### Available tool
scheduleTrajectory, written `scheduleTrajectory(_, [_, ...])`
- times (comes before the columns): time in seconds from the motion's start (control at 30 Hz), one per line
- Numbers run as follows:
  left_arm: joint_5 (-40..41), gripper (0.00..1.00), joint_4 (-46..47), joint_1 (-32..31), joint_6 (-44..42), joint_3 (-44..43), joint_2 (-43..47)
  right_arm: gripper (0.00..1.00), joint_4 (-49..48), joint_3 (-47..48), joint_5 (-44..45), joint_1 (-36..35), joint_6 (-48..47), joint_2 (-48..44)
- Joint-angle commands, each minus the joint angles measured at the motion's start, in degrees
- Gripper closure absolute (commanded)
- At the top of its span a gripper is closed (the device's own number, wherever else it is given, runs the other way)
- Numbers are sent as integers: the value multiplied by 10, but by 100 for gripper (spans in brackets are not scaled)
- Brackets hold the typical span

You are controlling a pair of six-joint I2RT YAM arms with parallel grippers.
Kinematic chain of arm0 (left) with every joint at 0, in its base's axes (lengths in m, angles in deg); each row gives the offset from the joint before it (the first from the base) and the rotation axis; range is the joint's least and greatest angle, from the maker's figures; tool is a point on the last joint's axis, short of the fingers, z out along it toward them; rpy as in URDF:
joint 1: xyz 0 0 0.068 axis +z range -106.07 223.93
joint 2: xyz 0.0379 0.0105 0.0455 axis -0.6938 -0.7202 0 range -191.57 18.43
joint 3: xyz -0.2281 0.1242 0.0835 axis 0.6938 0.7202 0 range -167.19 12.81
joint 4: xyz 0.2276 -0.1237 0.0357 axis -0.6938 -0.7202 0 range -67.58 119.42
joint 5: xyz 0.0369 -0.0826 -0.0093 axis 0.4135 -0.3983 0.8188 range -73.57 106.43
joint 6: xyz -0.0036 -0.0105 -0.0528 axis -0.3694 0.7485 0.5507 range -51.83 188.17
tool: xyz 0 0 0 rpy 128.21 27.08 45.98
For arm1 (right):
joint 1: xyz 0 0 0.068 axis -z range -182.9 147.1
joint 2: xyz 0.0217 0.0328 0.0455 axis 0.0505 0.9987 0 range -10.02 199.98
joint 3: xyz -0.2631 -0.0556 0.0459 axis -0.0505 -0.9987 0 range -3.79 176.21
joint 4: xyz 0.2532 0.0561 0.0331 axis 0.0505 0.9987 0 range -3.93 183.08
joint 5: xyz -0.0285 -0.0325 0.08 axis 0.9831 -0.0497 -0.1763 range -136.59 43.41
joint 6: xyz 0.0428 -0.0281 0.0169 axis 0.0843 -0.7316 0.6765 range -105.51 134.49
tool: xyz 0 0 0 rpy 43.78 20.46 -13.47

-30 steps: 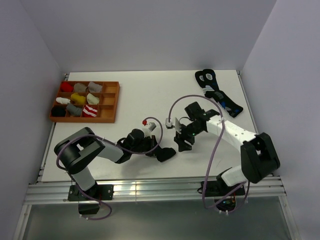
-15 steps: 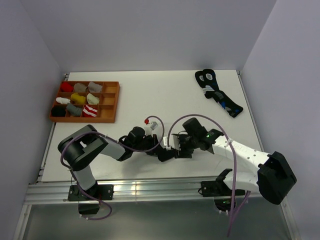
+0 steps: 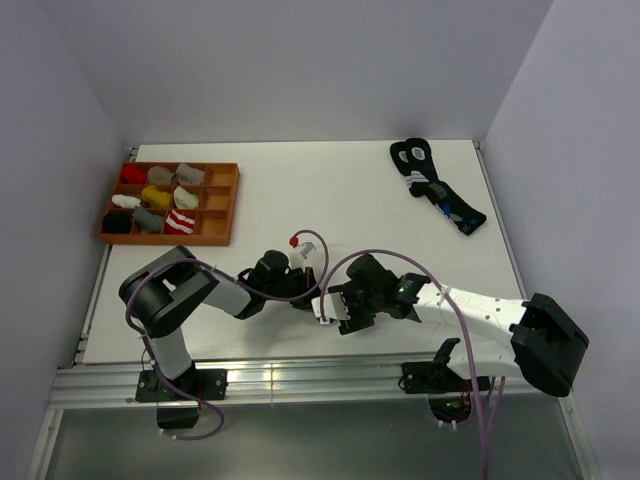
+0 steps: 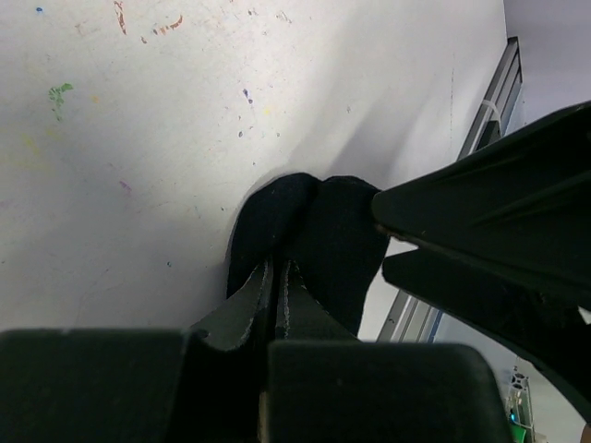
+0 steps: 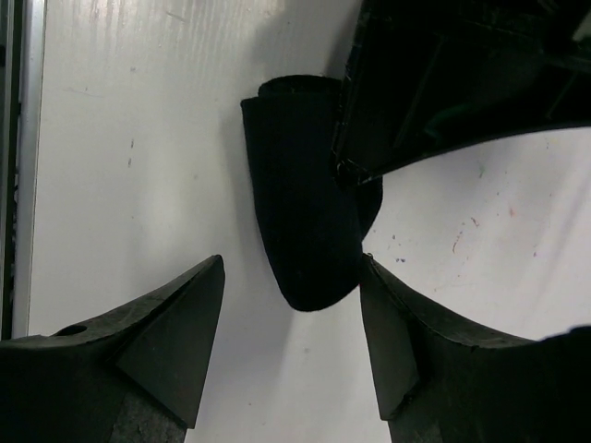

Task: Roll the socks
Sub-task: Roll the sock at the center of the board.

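Note:
A plain black sock (image 4: 319, 226) lies on the white table, and my left gripper (image 4: 277, 277) is shut on its near end. In the right wrist view the black sock (image 5: 305, 221) points its rounded end between the spread fingers of my right gripper (image 5: 291, 277), which is open and holds nothing. One right fingertip (image 5: 369, 277) stands right beside the sock's edge. From above, the left gripper (image 3: 300, 292) and right gripper (image 3: 338, 312) meet near the table's front edge and hide the sock. A red-and-white striped sock (image 3: 181, 222) sits rolled in a tray compartment.
The wooden tray (image 3: 222, 205) at the back left holds several small sock bundles. Dark socks with white rings and blue marks (image 3: 437, 186) lie at the back right. The table's metal front rail (image 3: 300, 375) runs close in front of both grippers.
My right arm has swung down and to the left, bringing its open gripper up to the sock's free end. The left gripper has kept its hold and barely moved.

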Motion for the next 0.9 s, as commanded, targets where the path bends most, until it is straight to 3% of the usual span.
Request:
scheduleTrajectory(0.0, [14, 100, -115, 2, -30, 18, -36, 33, -32, 7, 15, -13, -9, 13])
scheduleTrajectory(0.6, [-59, 100, -111, 27, -27, -2, -74, 44, -36, 58, 30, -36, 11, 119])
scheduleTrajectory(0.87, [-73, 100, -97, 44, 51, -1, -82, 66, 32, 127, 8, -36, 68, 187])
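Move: The black sock, half rolled and lying on the board, has its middle about 5 cm to the right hand's left, 1 cm ahead and 3 cm below; its free end points towards that hand's open fingers. The left fingertips, already shut on the sock's forward side, are some 6 cm left of the right hand, 3 cm ahead and 3 cm lower. From the left hand, the sock's middle is about 1 cm to its right, 2 cm back and 1 cm lower. Down and to the left, with a little forward, the right hand sinks roughly 3 cm onto the sock's free end, its fingers tipping slightly steeper. They straddle the end and close from two-thirds open to about a third, pinching it from the front and back sides. The left hand stays put and keeps its shut fingers on the roll, its wrist turning some 10 degrees. ##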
